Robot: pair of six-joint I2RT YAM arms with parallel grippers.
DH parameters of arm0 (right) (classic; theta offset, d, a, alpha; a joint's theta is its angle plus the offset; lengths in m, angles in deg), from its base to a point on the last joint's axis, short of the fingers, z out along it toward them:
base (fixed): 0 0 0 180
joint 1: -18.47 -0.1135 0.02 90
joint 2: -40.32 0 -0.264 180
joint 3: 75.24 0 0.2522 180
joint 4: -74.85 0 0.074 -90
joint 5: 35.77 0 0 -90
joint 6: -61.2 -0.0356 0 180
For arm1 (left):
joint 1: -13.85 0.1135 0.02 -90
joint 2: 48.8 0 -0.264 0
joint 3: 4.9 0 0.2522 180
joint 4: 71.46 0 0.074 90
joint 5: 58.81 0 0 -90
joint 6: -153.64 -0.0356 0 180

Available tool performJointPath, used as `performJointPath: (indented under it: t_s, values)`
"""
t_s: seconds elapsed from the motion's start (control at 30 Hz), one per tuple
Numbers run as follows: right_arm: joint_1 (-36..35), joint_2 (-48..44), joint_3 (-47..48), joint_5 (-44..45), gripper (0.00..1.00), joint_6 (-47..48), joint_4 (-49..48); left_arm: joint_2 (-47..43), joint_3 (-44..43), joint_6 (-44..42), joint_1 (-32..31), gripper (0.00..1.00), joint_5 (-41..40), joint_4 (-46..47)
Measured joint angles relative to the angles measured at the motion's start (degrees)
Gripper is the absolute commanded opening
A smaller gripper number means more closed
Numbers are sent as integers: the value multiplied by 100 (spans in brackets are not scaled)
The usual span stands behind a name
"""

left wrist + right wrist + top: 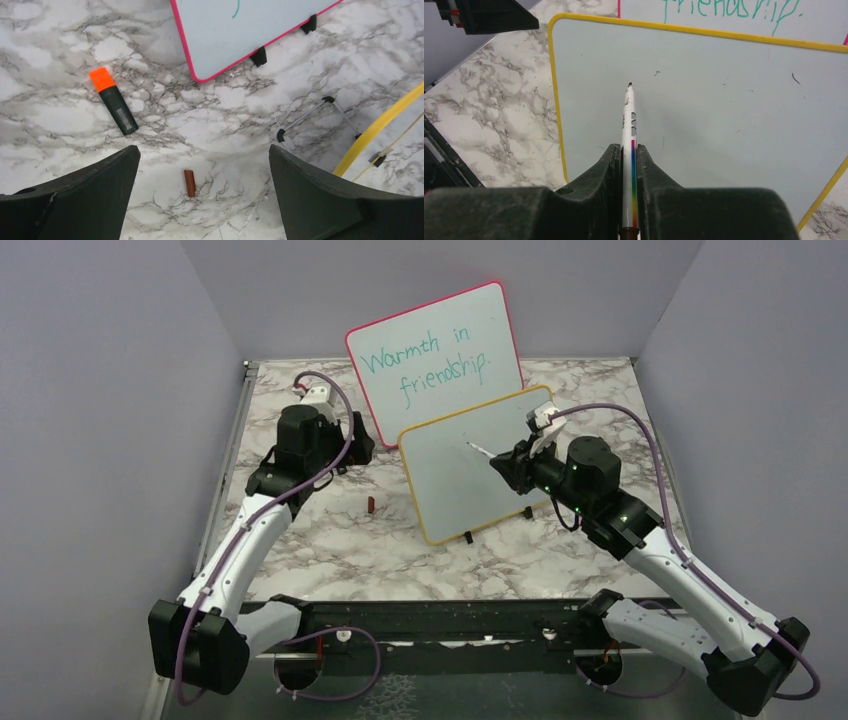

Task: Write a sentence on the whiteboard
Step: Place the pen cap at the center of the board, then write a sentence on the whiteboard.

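The whiteboard (470, 475) with the yellow frame stands tilted on small black feet at mid-table. Its face (724, 100) carries only a few small specks; no sentence shows on it. My right gripper (505, 465) (628, 147) is shut on a white marker (629, 120) with a rainbow stripe. The marker's dark tip points at the upper left part of the board, very near its face. My left gripper (203, 150) (358, 448) hangs open above the table with nothing between its fingers. Below it lies a small reddish-brown cap (189, 183) (371, 504).
A pink-framed board (435, 350) (225, 30) with teal writing leans behind the yellow one. An orange-capped black highlighter (113, 100) lies on the marble to the left. The yellow frame's edge (380, 125) and a wire stand (310, 115) are to the right of my left gripper.
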Motion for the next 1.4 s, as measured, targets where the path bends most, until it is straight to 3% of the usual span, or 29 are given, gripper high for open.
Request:
performJointPath:
  t_s: [0.23,0.4,0.6,0.9,1.1,1.4]
  values:
    - [-4,247,444,44,1,13,372,-76,33,-26,721,99,1563,765]
    - [-17,400,562,66,1,0,448,-28,33,2,885,99,2446,1189]
    - [-125,737,645,98,1,-11,573,448,-17,151,1023,92,3554,1657]
    - [-1182,1001,968,1093,1,105,570,1161,-437,455,918,66,4588,2052]
    - [-1941,1123,1237,2037,1,256,568,1467,-732,562,619,53,4800,2168]
    - [-2422,1587,1580,2957,1,481,575,1768,-826,584,411,33,4894,2236]
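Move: The yellow-framed board's upper-left corner lies about 10 cm right of the open left hand, 2 cm ahead and 3 cm higher. On the table some 18 cm below that hand are the dark red pen cap, 2 cm back and 1 cm right, the orange-tipped highlighter, 12 cm ahead and 7 cm left, and the pink board's lower-left corner, 14 cm ahead and 5 cm right. From the right hand, the yellow board's upper-left writing area is roughly 15 cm left, 6 cm ahead and 7 cm down; its upper-left corner is 21 cm left, 9 cm ahead and 3 cm down. The left hand swings right about 11 cm to the yellow board's upper-left corner, rising some 5 cm mostly at the start, while the wrist turns clockwise some 40 degrees and rolls its left side down, and the wide-open fingers close a little over halfway, ending astride the top edge by the corner. The right hand keeps its grip on the uncapped marker and, after a slight forward start and dip, carries it left over the board's face towards the upper-left writing area, ending slightly higher with the tip still clear of the surface. ##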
